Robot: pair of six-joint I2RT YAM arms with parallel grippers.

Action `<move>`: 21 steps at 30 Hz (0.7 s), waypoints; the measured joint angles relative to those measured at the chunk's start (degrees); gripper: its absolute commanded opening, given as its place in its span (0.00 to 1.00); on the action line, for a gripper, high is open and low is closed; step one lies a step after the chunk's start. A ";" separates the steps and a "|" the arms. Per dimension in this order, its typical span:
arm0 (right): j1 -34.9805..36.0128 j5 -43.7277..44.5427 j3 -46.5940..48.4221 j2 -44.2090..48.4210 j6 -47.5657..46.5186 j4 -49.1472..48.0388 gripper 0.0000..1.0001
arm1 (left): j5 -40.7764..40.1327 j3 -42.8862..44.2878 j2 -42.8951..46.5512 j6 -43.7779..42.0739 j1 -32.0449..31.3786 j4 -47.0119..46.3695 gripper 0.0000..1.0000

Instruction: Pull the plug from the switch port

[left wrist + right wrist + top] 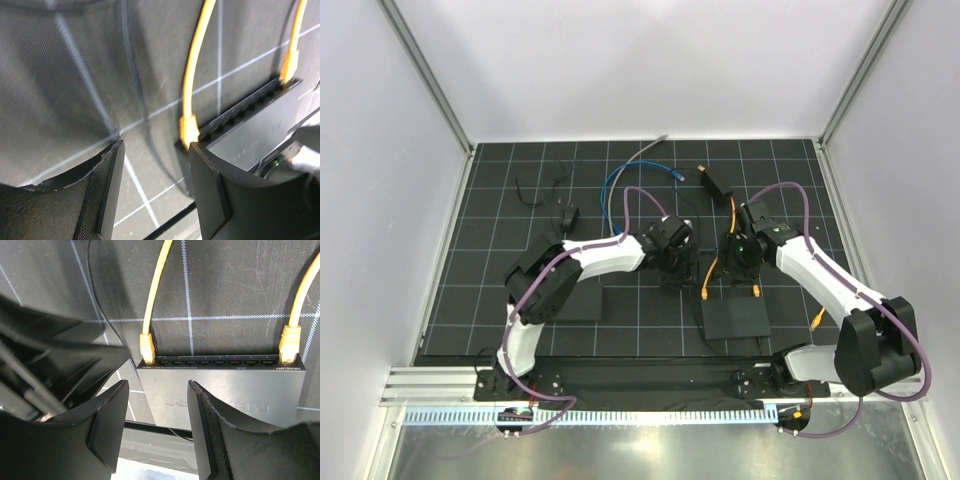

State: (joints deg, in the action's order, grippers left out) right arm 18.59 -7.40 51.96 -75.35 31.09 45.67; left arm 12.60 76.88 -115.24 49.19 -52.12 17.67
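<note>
The switch (735, 317) is a flat black box near the table's front, with a row of ports (220, 361) along its far edge. Two orange plugs sit in it, one in the left end port (146, 348) (189, 131) (704, 294) and one in the right end port (289, 345) (288, 67) (757, 291). My left gripper (155, 146) (675, 270) is open over the mat, and its right finger (210, 185) is just short of the left plug. My right gripper (157, 387) (732, 262) hangs open above the switch's left corner. Neither gripper holds anything.
At the back lie a blue cable (620, 182) and a grey cable (645, 152). A small black block with thin wires (567, 215) is at the back left. A small black box (717, 183) holds an orange cable. A flat black pad (582, 300) lies beside the left arm.
</note>
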 measured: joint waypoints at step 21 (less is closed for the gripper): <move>-0.02 -0.11 0.31 2.62 -0.52 1.51 0.58 | -1.36 3.10 -3.28 -0.28 4.39 1.53 0.00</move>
State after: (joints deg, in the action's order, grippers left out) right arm 18.57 -7.51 52.27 -72.73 30.57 47.18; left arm 11.25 79.99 -118.52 48.90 -47.72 19.20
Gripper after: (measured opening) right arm 0.574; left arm 0.021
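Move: The black cable the left hand goes for runs fore and aft just under its fingers; the stretch to catch is about 2 cm ahead, level sideways, 2 cm below. The left yellow plug sits some 5 cm to this hand's right and 1 cm back; the switch's middle is about 12 cm right and 7 cm back. From the right hand, that cable stretch is roughly 7 cm left, 3 cm ahead and 7 cm down. Forward about 4 cm with the left hand, sinking 1 cm beside the left yellow plug, first edging right, then easing left. On the way its open fingers shut fully and pinch the black cable, then carry on forward and left with the cable held. The right hand stays open over the switch, rising only about 1 cm. ##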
